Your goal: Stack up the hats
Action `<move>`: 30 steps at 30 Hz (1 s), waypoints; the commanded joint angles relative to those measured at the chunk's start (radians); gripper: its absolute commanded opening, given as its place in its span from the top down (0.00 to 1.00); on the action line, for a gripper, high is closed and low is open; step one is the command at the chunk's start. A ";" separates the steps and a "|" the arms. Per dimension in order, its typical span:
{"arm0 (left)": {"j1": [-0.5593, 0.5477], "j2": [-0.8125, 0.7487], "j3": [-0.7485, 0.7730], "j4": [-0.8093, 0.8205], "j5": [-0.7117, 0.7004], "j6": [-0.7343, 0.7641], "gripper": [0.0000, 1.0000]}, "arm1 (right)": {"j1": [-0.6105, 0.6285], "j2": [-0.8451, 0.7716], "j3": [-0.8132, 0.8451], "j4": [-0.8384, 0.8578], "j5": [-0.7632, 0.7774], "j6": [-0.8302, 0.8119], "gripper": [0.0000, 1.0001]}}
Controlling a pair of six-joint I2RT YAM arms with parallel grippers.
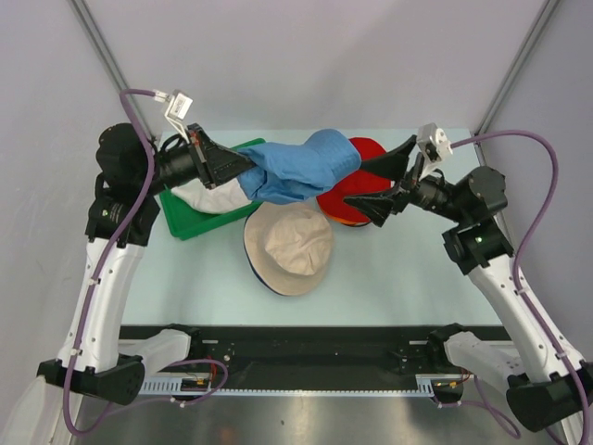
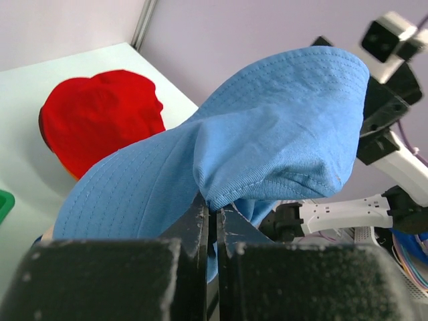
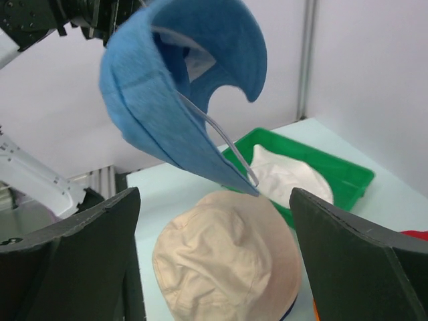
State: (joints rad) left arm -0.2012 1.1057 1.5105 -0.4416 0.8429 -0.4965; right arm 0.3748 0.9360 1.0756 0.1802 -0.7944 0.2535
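A light blue hat (image 1: 301, 169) (image 2: 267, 134) (image 3: 174, 87) hangs in the air over the table's middle, its crown pinched in my shut left gripper (image 1: 243, 167) (image 2: 215, 210). Below it lies a beige hat (image 1: 289, 246) (image 3: 227, 261) on top of a navy one, whose rim (image 1: 264, 280) just shows. To its right, a red hat (image 1: 357, 190) (image 2: 100, 117) rests on an orange one (image 1: 347, 221). A white hat (image 1: 208, 197) (image 3: 287, 174) lies in the tray. My right gripper (image 1: 387, 181) (image 3: 214, 194) stands wide open just right of the blue hat, holding nothing.
The green tray (image 1: 190, 222) (image 3: 341, 170) sits at the back left of the pale table, under my left wrist. Grey walls close in at the back and sides. A black rail runs along the near edge between the arm bases.
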 commanded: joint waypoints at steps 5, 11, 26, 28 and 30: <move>0.005 -0.009 -0.004 0.070 0.038 -0.025 1.00 | 0.022 0.063 0.026 0.140 -0.181 0.055 0.02; 0.005 -0.009 -0.012 0.067 0.036 -0.051 1.00 | 0.029 0.090 0.056 0.142 -0.215 0.033 0.09; 0.006 -0.014 0.000 -0.049 -0.111 0.053 1.00 | 0.190 0.142 0.121 0.013 -0.129 -0.026 0.84; 0.006 -0.012 -0.003 -0.077 -0.190 0.101 1.00 | 0.191 0.135 0.130 -0.031 -0.103 -0.037 0.95; 0.006 -0.012 -0.022 -0.083 -0.225 0.118 1.00 | 0.190 0.110 0.124 -0.041 -0.059 -0.020 1.00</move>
State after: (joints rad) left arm -0.2016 1.0996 1.4700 -0.4919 0.7330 -0.4614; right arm 0.5636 1.0958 1.1519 0.1963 -0.9417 0.2558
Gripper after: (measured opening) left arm 0.026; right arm 0.026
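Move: The blue hat is in the air, still held in my left fingers, its middle some 9 cm to their right and level in reach. From my open right hand that middle is about 10 cm left, 3 cm ahead and slightly higher. The tan hat lies some 15 cm left and 7 cm ahead of my right hand, the red hat about 22 cm ahead and 4 cm right, both nearly 40 cm below. I bring my open right hand about 6 cm left and 3–4 cm back to the blue hat's free edge, dipping slightly and turning some 20 degrees counter-clockwise, then shut the fingers fully and pinch the cloth. My left hand keeps its grip, staying put until it sinks about 2.5 cm near the end, easing forward. ##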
